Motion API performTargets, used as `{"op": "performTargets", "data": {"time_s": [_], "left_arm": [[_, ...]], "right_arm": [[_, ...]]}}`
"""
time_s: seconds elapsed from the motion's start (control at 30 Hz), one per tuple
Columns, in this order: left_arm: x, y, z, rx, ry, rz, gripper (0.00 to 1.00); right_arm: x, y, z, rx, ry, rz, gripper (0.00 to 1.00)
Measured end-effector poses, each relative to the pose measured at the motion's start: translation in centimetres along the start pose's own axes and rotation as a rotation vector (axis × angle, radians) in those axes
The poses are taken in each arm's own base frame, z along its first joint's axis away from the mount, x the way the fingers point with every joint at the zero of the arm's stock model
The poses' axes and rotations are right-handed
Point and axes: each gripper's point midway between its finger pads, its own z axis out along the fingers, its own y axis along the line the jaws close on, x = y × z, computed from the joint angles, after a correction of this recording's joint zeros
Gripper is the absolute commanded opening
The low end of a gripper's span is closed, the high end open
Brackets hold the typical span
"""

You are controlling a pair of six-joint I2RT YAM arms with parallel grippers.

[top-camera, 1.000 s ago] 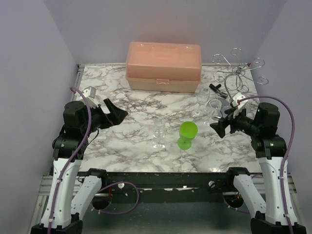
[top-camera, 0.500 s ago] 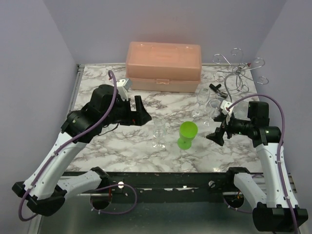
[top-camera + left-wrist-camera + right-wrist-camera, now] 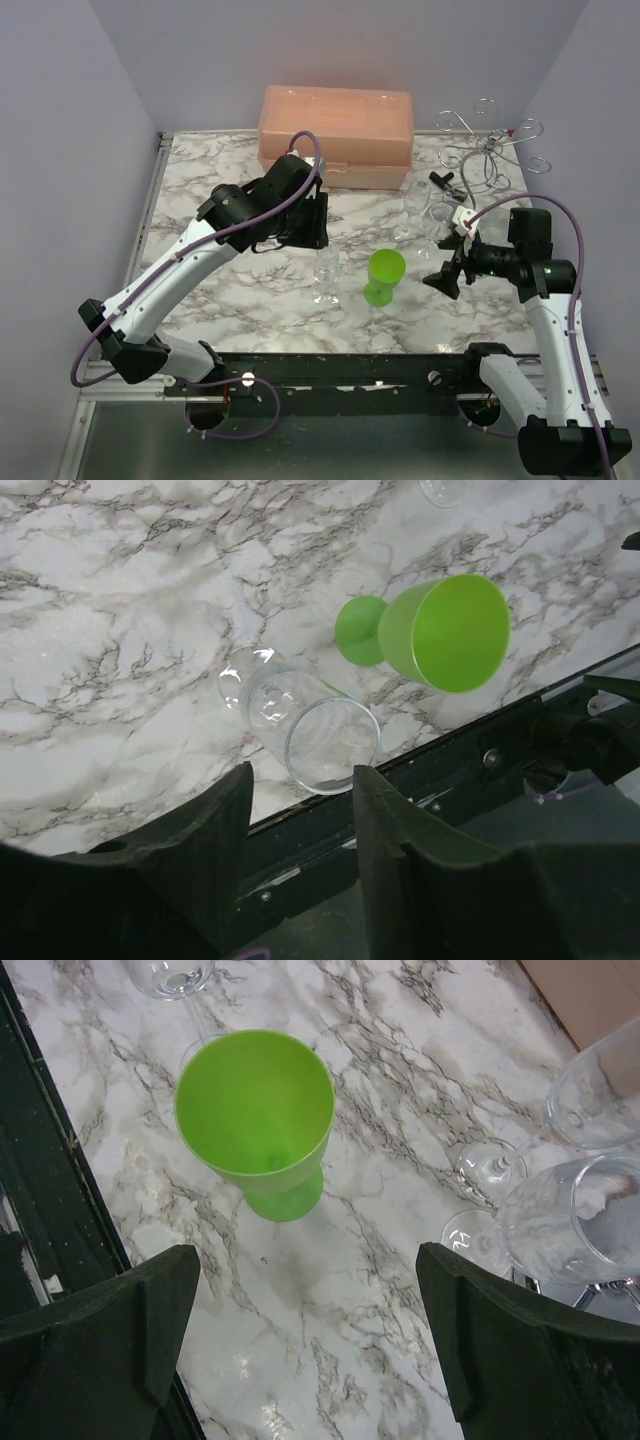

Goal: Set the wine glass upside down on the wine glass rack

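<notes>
A clear wine glass (image 3: 326, 272) stands upright mid-table; in the left wrist view this wine glass (image 3: 300, 725) lies just beyond my fingertips, its rim level with them. My left gripper (image 3: 318, 218) hovers over it, and in its own view the left gripper (image 3: 300, 790) has its jaws partly narrowed with a gap and nothing between them. The wine glass rack (image 3: 487, 150) of silver wire stands at the back right corner. My right gripper (image 3: 447, 272) is wide open over bare marble right of a green goblet (image 3: 384, 276); the right gripper (image 3: 310, 1300) holds nothing.
Two more clear wine glasses (image 3: 415, 210) (image 3: 437, 225) stand between the goblet and the rack, close to my right wrist. A pink lidded box (image 3: 335, 135) sits at the back centre. A small black object (image 3: 443, 180) lies near the rack. The green goblet (image 3: 255, 1120) is beside the central glass.
My left arm has swung from the left side to the table's middle, over the clear wine glass, and its jaws have narrowed. The right gripper shifted slightly toward the goblet, then held still.
</notes>
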Motion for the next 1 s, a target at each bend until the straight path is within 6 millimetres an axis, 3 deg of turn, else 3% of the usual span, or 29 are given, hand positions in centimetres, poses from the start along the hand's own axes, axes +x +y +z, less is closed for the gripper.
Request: {"op": "performTargets", "data": {"time_s": [0.2, 0.47, 0.7, 0.8, 1.0], "left_arm": [[0.4, 0.4, 0.9, -0.059, 0.06, 0.049, 0.27], [0.4, 0.9, 2.4, -0.11, 0.12, 0.102, 0.22], [1.4, 1.3, 3.6, -0.138, 0.18, 0.136, 0.11], [1.4, 1.3, 3.8, -0.139, 0.185, 0.147, 0.0], [1.3, 1.8, 3.5, -0.16, 0.185, 0.179, 0.0]], "right_arm": [[0.3, 0.2, 0.1, 0.001, -0.001, 0.014, 0.98], [0.2, 0.1, 0.1, 0.008, -0.008, 0.015, 0.98], [0.1, 0.0, 0.2, 0.011, -0.011, 0.015, 0.98], [0.0, -0.2, 0.2, 0.015, -0.015, 0.011, 0.98], [-0.1, -0.3, 0.2, 0.019, -0.02, 0.016, 0.98]]}}
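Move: The clear wine glass stands upright just under my left hand, its axis about 3 cm to the right and level with it, its middle roughly 14 cm below. The green goblet is some 12 cm farther right of that glass, level with it, and two more clear glasses stand about 24 cm right and 12 cm ahead of my left hand. From my right hand the clear wine glass lies roughly 23 cm to the left, 1 cm ahead and 8 cm below. I sink my left hand about 4 cm onto the left side of the clear wine glass's rim, easing about 1 cm forward while the wrist swings some 15 degrees so the fingers point more steeply down. On the way I narrow the half-open fingers, then shut them at the bottom, pinching the thin wall at the rim. ##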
